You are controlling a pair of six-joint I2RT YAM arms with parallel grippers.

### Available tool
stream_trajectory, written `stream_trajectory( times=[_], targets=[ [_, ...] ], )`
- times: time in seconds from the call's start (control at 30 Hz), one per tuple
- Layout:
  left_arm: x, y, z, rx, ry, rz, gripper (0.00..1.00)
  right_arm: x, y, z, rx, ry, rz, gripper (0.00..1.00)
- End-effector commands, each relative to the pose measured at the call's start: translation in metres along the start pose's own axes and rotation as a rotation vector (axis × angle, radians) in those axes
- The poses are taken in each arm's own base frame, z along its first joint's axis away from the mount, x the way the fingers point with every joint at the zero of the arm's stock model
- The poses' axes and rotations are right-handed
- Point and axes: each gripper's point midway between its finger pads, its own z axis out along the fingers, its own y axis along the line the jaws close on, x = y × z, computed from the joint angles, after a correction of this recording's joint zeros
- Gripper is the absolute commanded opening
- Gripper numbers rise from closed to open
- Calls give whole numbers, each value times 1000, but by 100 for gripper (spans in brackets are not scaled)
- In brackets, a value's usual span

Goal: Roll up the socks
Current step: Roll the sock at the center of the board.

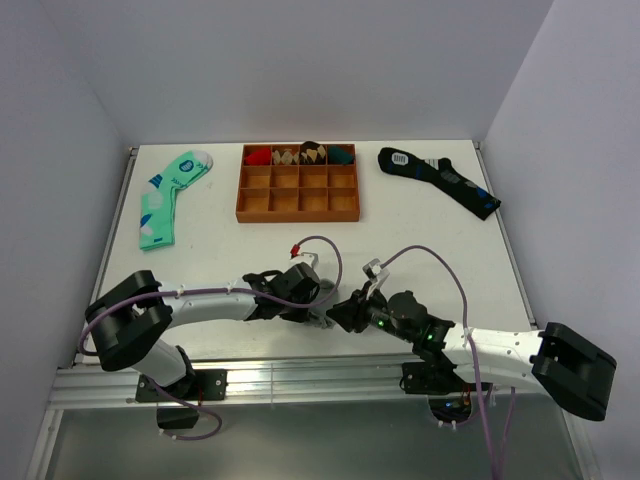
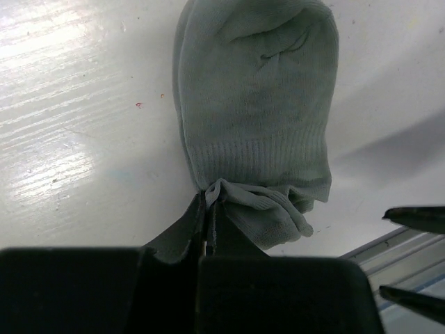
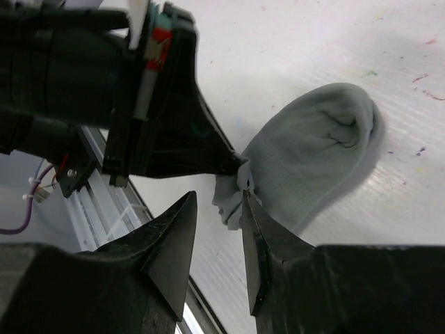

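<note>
The socks (image 2: 257, 104) are a small light-grey bundle lying on the white table near its front edge, toe end pointing away from my left gripper. My left gripper (image 2: 208, 198) is shut on a bunched fold of the cuff. In the right wrist view the socks (image 3: 313, 153) lie beyond my right gripper (image 3: 219, 198), which is open. Neither of its fingers (image 3: 252, 229) touches the hanging cuff fold. From above, both grippers meet over the socks (image 1: 322, 298), which are mostly hidden under them.
A brown wooden compartment tray (image 1: 298, 205) stands at the back centre with rolled socks in its far row. A mint-green patterned sock (image 1: 165, 195) lies back left, a dark navy sock (image 1: 440, 180) back right. The table's metal front rail (image 1: 300, 380) runs just in front of the grippers.
</note>
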Motion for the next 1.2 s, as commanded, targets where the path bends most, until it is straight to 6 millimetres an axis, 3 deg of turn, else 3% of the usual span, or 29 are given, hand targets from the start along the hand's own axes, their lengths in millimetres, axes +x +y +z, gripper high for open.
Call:
stream_trajectory(
  times=[0.0, 0.47, 1.17],
  targets=[
    [6, -5, -4, 19, 90, 12, 0, -17, 5, 2, 6, -116, -47, 41],
    [7, -6, 5, 21, 223, -6, 0, 12, 27, 9, -27, -75, -132, 35],
    [5, 4, 5, 26, 271, -32, 0, 38, 17, 21, 50, -15, -240, 35]
  ],
)
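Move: The grey sock's bunched cuff lies about 4 cm to the right hand's left, 2 cm back and 6 cm below. From the right hand, the sock's flat part is some 4 cm ahead, 2 cm left and 8 cm below; the metal rail is roughly 13 cm straight back and 9 cm below. The left fingers already pinch the cuff, whose middle is about 2 cm to that hand's right and 1 cm back. Right hand sinks about 5 cm, back and left towards the cuff, fingers part-open; left keeps pinching, tilting 15 degrees steeper. ##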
